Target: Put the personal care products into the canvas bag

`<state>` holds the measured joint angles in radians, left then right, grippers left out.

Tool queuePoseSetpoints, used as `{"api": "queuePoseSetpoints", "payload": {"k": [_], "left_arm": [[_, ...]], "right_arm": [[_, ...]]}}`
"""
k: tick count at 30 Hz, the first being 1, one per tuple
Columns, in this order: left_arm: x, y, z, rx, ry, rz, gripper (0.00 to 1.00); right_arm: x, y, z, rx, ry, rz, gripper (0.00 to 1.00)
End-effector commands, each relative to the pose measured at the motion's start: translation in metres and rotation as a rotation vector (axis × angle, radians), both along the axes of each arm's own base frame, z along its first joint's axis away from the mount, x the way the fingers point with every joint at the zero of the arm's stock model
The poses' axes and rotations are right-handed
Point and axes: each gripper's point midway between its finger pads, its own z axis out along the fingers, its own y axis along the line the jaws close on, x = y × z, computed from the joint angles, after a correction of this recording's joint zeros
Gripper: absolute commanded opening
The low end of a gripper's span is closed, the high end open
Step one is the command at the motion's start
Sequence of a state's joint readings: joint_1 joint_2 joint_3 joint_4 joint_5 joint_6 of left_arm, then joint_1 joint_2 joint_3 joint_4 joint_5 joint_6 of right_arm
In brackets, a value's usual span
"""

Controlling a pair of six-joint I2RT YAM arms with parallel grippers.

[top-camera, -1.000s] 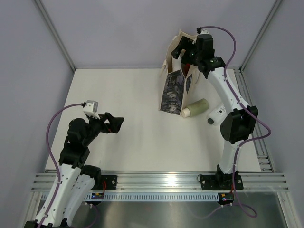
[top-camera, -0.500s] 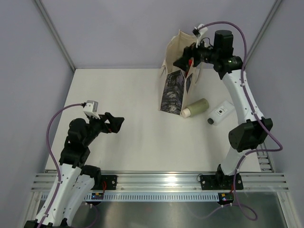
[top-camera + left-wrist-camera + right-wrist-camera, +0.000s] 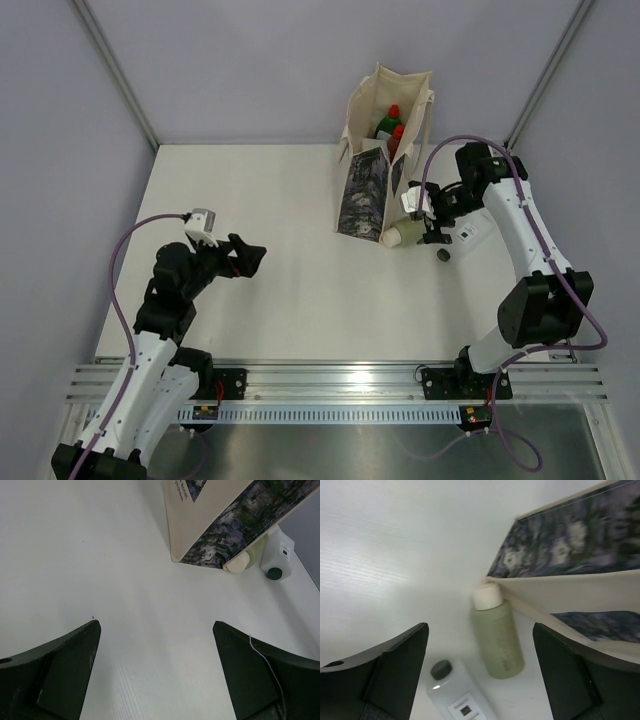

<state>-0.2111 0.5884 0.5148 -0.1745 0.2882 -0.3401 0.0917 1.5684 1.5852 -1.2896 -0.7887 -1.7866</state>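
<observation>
The cream canvas bag [image 3: 368,160] stands upright at the back of the table, its dark picture panel facing front. Two red-capped bottles [image 3: 392,124] stick up inside its mouth. A pale green cylinder bottle [image 3: 398,237] [image 3: 499,639] lies on the table against the bag's foot, beside a clear rectangular bottle [image 3: 466,234] [image 3: 461,700] with a dark cap. My right gripper [image 3: 427,222] [image 3: 480,628] hangs open well above these two, touching neither. My left gripper [image 3: 248,259] [image 3: 156,625] is open and empty over bare table at the left. The other products are out of view.
In the left wrist view the bag [image 3: 210,525], the pale green bottle [image 3: 248,559] and the clear bottle [image 3: 278,552] lie far ahead to the right. Grey walls and metal frame rails enclose the white table [image 3: 280,200].
My right arm has left the bag's mouth and come lower on the bag's right, over the pale green bottle. Red caps now show in the bag. The left arm shifted slightly.
</observation>
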Motion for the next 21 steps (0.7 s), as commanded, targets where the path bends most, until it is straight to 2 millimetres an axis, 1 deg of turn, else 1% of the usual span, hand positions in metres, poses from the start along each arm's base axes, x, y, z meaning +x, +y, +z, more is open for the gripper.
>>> {"api": "queuePoseSetpoints", "payload": {"k": [1, 4, 8, 10, 11, 12, 13, 14, 15, 17, 18, 21], "left_arm": [[0.008, -0.007, 0.022, -0.012, -0.084, -0.035, 0.99], [0.007, -0.007, 0.023, -0.012, -0.086, -0.038, 0.99], [0.006, -0.006, 0.022, -0.017, -0.086, -0.028, 0.99], [0.005, -0.005, 0.021, -0.018, -0.083, -0.024, 0.99], [0.005, -0.005, 0.022, -0.020, -0.086, -0.021, 0.99], [0.004, -0.004, 0.021, -0.017, -0.082, -0.020, 0.99], [0.003, -0.004, 0.020, -0.015, -0.081, -0.018, 0.99], [0.003, -0.003, 0.021, -0.014, -0.085, -0.016, 0.99], [0.003, -0.002, 0.021, -0.011, -0.083, -0.012, 0.99], [0.002, -0.002, 0.020, -0.011, -0.082, -0.010, 0.99], [0.002, -0.002, 0.020, -0.011, -0.082, -0.010, 0.99], [0.003, -0.002, 0.019, -0.011, -0.078, -0.008, 0.99]], "right_arm": [[-0.020, -0.021, -0.029, -0.145, 0.050, 0.037, 0.93], [0.003, -0.033, -0.059, -0.239, 0.029, -0.007, 0.94], [0.020, -0.037, -0.094, -0.338, 0.006, -0.013, 0.94], [0.031, -0.038, -0.104, -0.371, -0.024, -0.024, 0.95], [0.033, -0.034, -0.107, -0.382, -0.030, -0.016, 0.95], [0.036, -0.033, -0.115, -0.391, -0.017, -0.026, 0.95], [0.046, -0.033, -0.116, -0.406, -0.050, -0.040, 0.95], [0.049, -0.031, -0.122, -0.418, -0.050, -0.041, 0.95], [0.056, -0.033, -0.126, -0.443, -0.075, -0.050, 0.95], [0.062, -0.030, -0.134, -0.463, -0.086, -0.055, 0.95], [0.069, -0.031, -0.136, -0.480, -0.109, -0.064, 0.95], [0.074, -0.029, -0.147, -0.511, -0.123, -0.059, 0.96]]}}
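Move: The sage-green bottle that the empty right hand is after lies about 7 cm ahead of it, level with it sideways and some 20 cm below. The white bottle with the black cap lies about 12 cm to that hand's right, 5 cm ahead and just as low; the canvas bag stands around 16 cm ahead and 9 cm to the left, its middle some 12 cm lower. From the left hand the green bottle is about 14 cm ahead, 35 cm to the right and 18 cm down. The right hand sinks about 14 cm towards the sage-green bottle beside the bag's foot, easing some 3 cm to its right and slightly back at first, then swinging forward by 6 cm or so while still going down. Meanwhile the wrist tips its fingers from slanting out to the left to nearly straight down, a turn of about 25 degrees, and they stay wide open with the bottle between them and below, not yet touched. ##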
